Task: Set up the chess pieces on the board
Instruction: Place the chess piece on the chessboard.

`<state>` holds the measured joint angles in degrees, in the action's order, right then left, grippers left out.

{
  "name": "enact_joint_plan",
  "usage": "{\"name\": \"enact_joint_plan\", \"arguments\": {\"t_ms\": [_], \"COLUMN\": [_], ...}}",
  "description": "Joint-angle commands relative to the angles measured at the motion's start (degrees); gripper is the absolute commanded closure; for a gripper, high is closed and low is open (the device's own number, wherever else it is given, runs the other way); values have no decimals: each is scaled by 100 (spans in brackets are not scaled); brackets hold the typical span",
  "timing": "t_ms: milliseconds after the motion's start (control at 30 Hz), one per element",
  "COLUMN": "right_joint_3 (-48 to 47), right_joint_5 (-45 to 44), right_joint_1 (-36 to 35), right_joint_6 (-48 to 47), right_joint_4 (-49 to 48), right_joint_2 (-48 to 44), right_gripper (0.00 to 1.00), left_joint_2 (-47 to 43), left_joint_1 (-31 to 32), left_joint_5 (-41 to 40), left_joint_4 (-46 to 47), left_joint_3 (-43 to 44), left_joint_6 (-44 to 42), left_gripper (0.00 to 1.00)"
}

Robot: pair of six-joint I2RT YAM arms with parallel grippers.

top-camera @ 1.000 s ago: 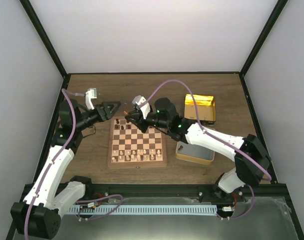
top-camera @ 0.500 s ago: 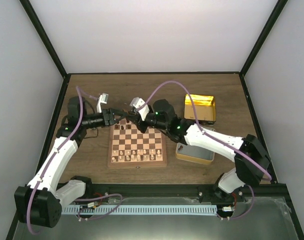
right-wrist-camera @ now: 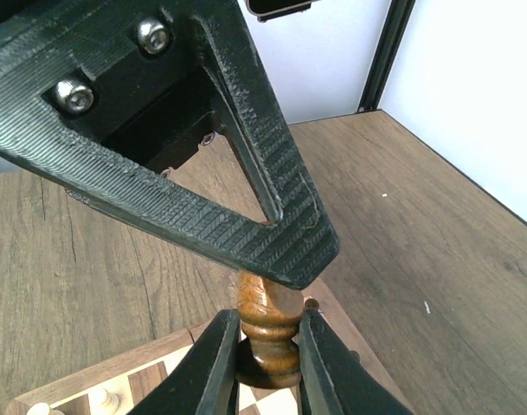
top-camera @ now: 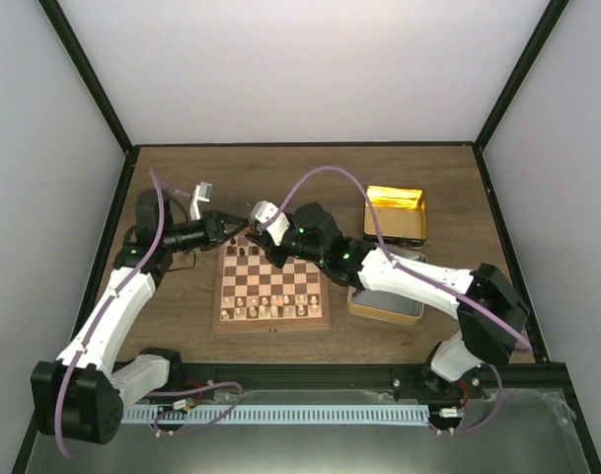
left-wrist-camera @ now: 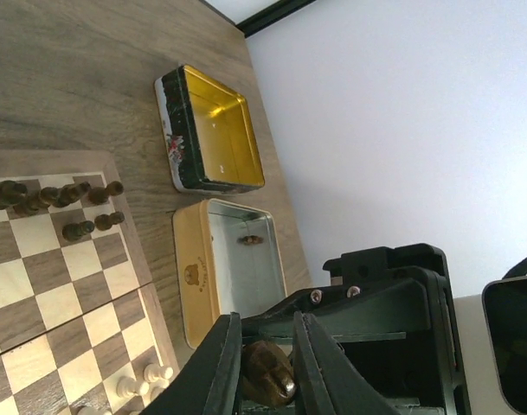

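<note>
One dark brown chess piece point(right-wrist-camera: 267, 333) hangs over the far left corner of the board point(top-camera: 272, 323), held from both sides. My right gripper point(right-wrist-camera: 267, 346) is shut on its lower stem and base. My left gripper point(left-wrist-camera: 265, 344) is shut on its rounded head point(left-wrist-camera: 265, 373), and its ribbed black fingers point(right-wrist-camera: 272, 233) cross the top of the right wrist view. From above, the two grippers meet tip to tip point(top-camera: 247, 221). Several more dark pieces point(left-wrist-camera: 55, 199) stand on the far rows. Pale pieces point(top-camera: 265, 306) fill the near rows.
A gold tin point(top-camera: 395, 212) lies open at the back right. A cream tin point(left-wrist-camera: 233, 264) sits just right of the board with one dark piece point(left-wrist-camera: 250, 239) inside. The right arm stretches over the board's far right corner.
My left arm swung right to the right gripper and its jaws shut on the piece's head. The right gripper shifted a little left, still holding the piece.
</note>
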<state>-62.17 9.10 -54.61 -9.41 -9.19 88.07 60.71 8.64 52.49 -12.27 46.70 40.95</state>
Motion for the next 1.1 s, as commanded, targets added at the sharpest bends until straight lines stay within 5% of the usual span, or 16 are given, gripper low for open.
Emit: {"name": "enact_joint_plan", "arguments": {"t_ms": [0,200,333,633,1067], "right_joint_3": [-265,-285,47,803,1736], "right_joint_5": [-141,-264,-324,-1078,-1408], "right_joint_1": [-48,-50,-50,101,803], "right_joint_6": [-23,236,391,1539,2840], "right_joint_4": [-21,68,-74,-286,-611], "right_joint_2": [100,100,-90,-416,-1246], "right_gripper": [79,47,36,35,35], "left_joint_2": [-19,-33,-63,385,1876], "left_joint_1": [-21,-21,-21,316,1280], "left_joint_5": [39,-413,-1580,-4100,-5436], "left_joint_4": [52,-438,-1149,-1669,-524], "left_joint_3": [5,211,442,661,680], "left_joint_6": [-61,-605,-1374,-1977,-1761], "left_gripper": [94,96,96,96,96]}}
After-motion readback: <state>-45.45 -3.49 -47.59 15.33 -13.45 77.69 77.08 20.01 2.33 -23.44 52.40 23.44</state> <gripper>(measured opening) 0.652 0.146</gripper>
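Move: Both grippers already hold the brown chess piece, high above the far-left part of the board. The empty square beside the far-left corner looks to be its goal: from the left hand about 5 cm ahead, 4 cm left and 19 cm down. The corner piece stands about 2 cm left of that square, the next back-row piece about 2 cm right of it, and a pawn 3 cm nearer than the corner piece. For the right hand the piece is right between its fingers. Open the right gripper to release the piece, then draw it off some 10 cm to the right, a little forward and slightly lower, turning clockwise and tipping down. Keep the left fingers shut on the piece and, as the right clears, bring it down about 12 cm, also forward and left, towards the far-left corner of the board, rolling some 45 degrees so the fingers swing from pointing right to steeply down and forward. ##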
